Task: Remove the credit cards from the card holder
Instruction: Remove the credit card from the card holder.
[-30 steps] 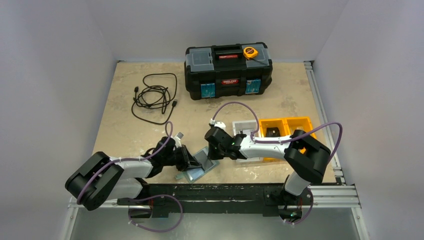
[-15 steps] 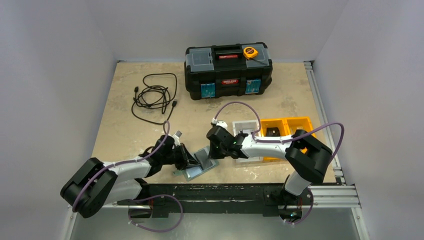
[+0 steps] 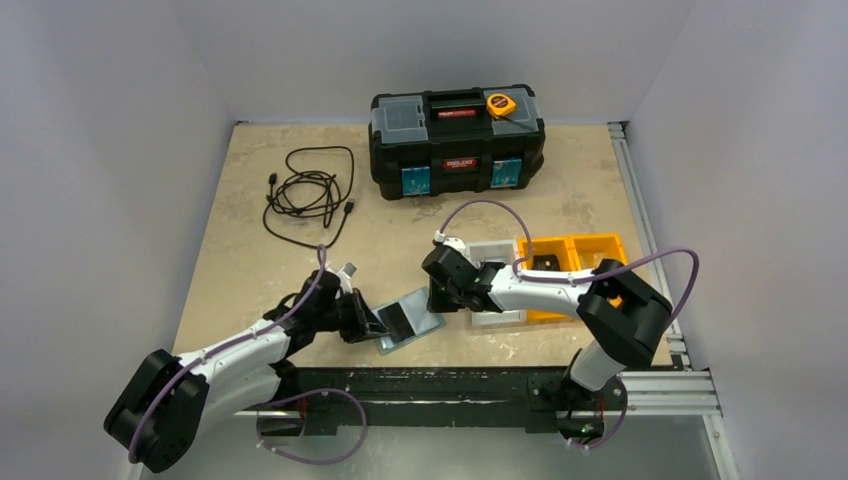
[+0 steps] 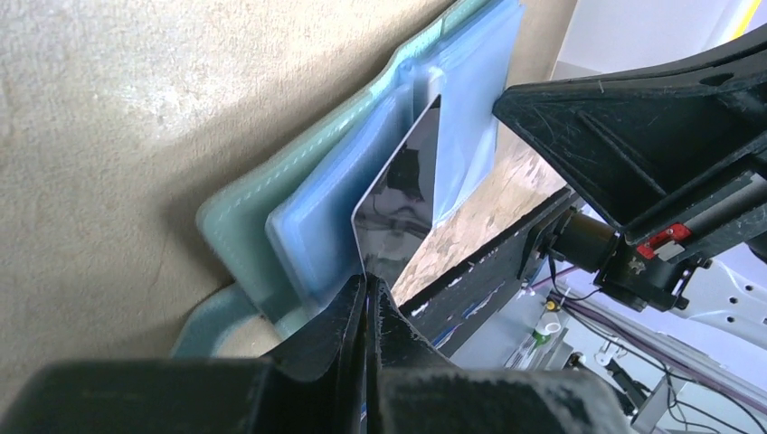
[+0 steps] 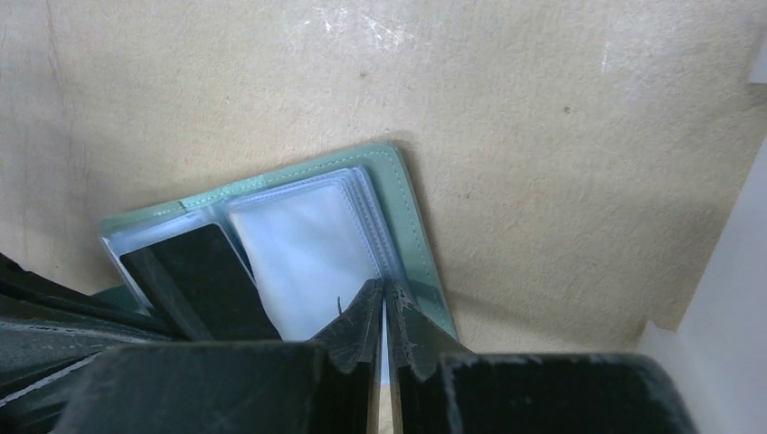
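Note:
The card holder point(image 3: 420, 312) lies open near the table's front edge, teal outside with pale blue pockets point(image 5: 312, 249). A black credit card point(image 4: 398, 203) sticks partway out of a left-hand pocket point(image 4: 326, 244). My left gripper point(image 4: 368, 282) is shut on that card's near corner, reaching in from the left point(image 3: 370, 324). My right gripper point(image 5: 383, 289) is shut on the right-hand edge of the card holder's point(image 5: 411, 226) pale sleeves, coming from the right point(image 3: 438, 300). In the right wrist view the black card point(image 5: 194, 280) shows at lower left.
A black toolbox point(image 3: 457, 145) with a yellow tape measure point(image 3: 500, 104) on its lid stands at the back. A coiled black cable point(image 3: 308, 193) lies at back left. A white bin point(image 3: 494, 255) and orange bins point(image 3: 570, 252) sit just right of the card holder. The table's front rail point(image 3: 450, 378) is close.
My left gripper has shut on the black card and its arm has shifted slightly left. The right gripper and the card holder have shifted slightly right and away.

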Controlling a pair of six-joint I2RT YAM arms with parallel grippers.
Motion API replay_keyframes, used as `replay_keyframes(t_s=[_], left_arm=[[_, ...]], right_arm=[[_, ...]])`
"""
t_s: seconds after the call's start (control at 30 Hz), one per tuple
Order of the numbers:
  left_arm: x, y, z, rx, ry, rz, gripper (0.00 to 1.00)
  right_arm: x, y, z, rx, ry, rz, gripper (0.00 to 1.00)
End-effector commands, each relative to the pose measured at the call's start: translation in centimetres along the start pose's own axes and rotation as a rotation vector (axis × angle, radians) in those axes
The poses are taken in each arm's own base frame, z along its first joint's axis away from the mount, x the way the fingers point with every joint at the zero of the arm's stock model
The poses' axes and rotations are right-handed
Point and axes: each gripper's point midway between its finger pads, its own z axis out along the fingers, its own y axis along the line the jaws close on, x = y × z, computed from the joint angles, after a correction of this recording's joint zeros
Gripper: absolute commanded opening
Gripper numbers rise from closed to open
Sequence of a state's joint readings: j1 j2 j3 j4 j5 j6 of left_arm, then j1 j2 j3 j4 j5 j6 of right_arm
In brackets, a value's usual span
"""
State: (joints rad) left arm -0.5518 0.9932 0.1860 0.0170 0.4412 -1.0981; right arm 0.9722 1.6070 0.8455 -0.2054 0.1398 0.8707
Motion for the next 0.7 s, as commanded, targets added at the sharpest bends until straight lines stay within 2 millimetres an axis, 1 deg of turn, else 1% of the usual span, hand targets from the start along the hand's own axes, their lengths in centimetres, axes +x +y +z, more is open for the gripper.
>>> replay_keyframes(t_s=[0.0, 0.1, 0.17, 0.2, 0.33, 0.4, 0.5, 0.57, 0.63, 0.67], left_arm=[[-0.3, -1.1, -0.9, 0.002, 0.006, 0.048, 0.0], [-0.3, -0.6, -1.6, -0.044, -0.001, 0.044, 0.0], [-0.4, -0.8, -2.0, -0.043, -0.013, 0.054, 0.0], [-0.5, -1.0, -2.2, -0.04, -0.019, 0.058, 0.0], [-0.8, -2.3, -3.0, -0.014, -0.033, 0.086, 0.0], [-1.1, -3.4, -3.6, 0.015, -0.046, 0.104, 0.0], [-1.3, -5.1, -4.6, 0.062, -0.061, 0.128, 0.0], [-1.5, -6.4, -5.3, 0.1, -0.068, 0.138, 0.0], [-1.9, -7.8, -6.0, 0.143, -0.079, 0.147, 0.0], [-2.0, -8.4, -6.3, 0.164, -0.082, 0.151, 0.0]], right_arm=[[0.4, -3.0, -0.7, 0.109, 0.011, -0.062, 0.08], [-0.9, -1.6, -1.8, 0.067, -0.018, -0.063, 0.19], [-1.7, -0.8, -2.5, 0.046, -0.035, -0.065, 0.27], [-2.0, -0.4, -2.7, 0.034, -0.041, -0.069, 0.29], [-3.4, 1.5, -4.3, -0.036, -0.072, -0.071, 0.45], [-4.2, 2.6, -5.4, -0.084, -0.094, -0.072, 0.53], [-4.9, 4.8, -7.0, -0.199, -0.115, -0.08, 0.7], [-5.5, 5.8, -7.9, -0.264, -0.146, -0.088, 0.79], [-6.2, 6.4, -8.7, -0.333, -0.173, -0.088, 0.84], [-6.2, 7.0, -9.2, -0.392, -0.165, -0.089, 0.85]])
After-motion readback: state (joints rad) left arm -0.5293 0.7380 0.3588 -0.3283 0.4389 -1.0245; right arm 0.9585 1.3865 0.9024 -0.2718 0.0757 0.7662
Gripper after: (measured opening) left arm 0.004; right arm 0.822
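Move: The left fingers already pinch one corner of the dark credit card. The card's middle lies some 3 cm right and 2 cm ahead of the left hand point, over the open card holder, whose middle is about 5 cm right, 2 cm ahead and 1 cm below. From the right hand, shut on the holder's right part, the holder's middle is roughly 5 cm left, 3 cm back and 1 cm below. The white tray's middle is about 13 cm right and 5 cm ahead. Keeping its pinch on the card, the left hand draws a little back and to the left, barely 1 cm, then lifts it up and away from the holder, about 6.5 cm in all, the fingers tipping up slightly. Meanwhile the right hand slides some 2 cm to its right over the holder's right part as its shut fingers begin to spread, then comes free and rises about 9 cm, drifting back left some 3 cm and rolling its left side up, to end wide open above the holder. ##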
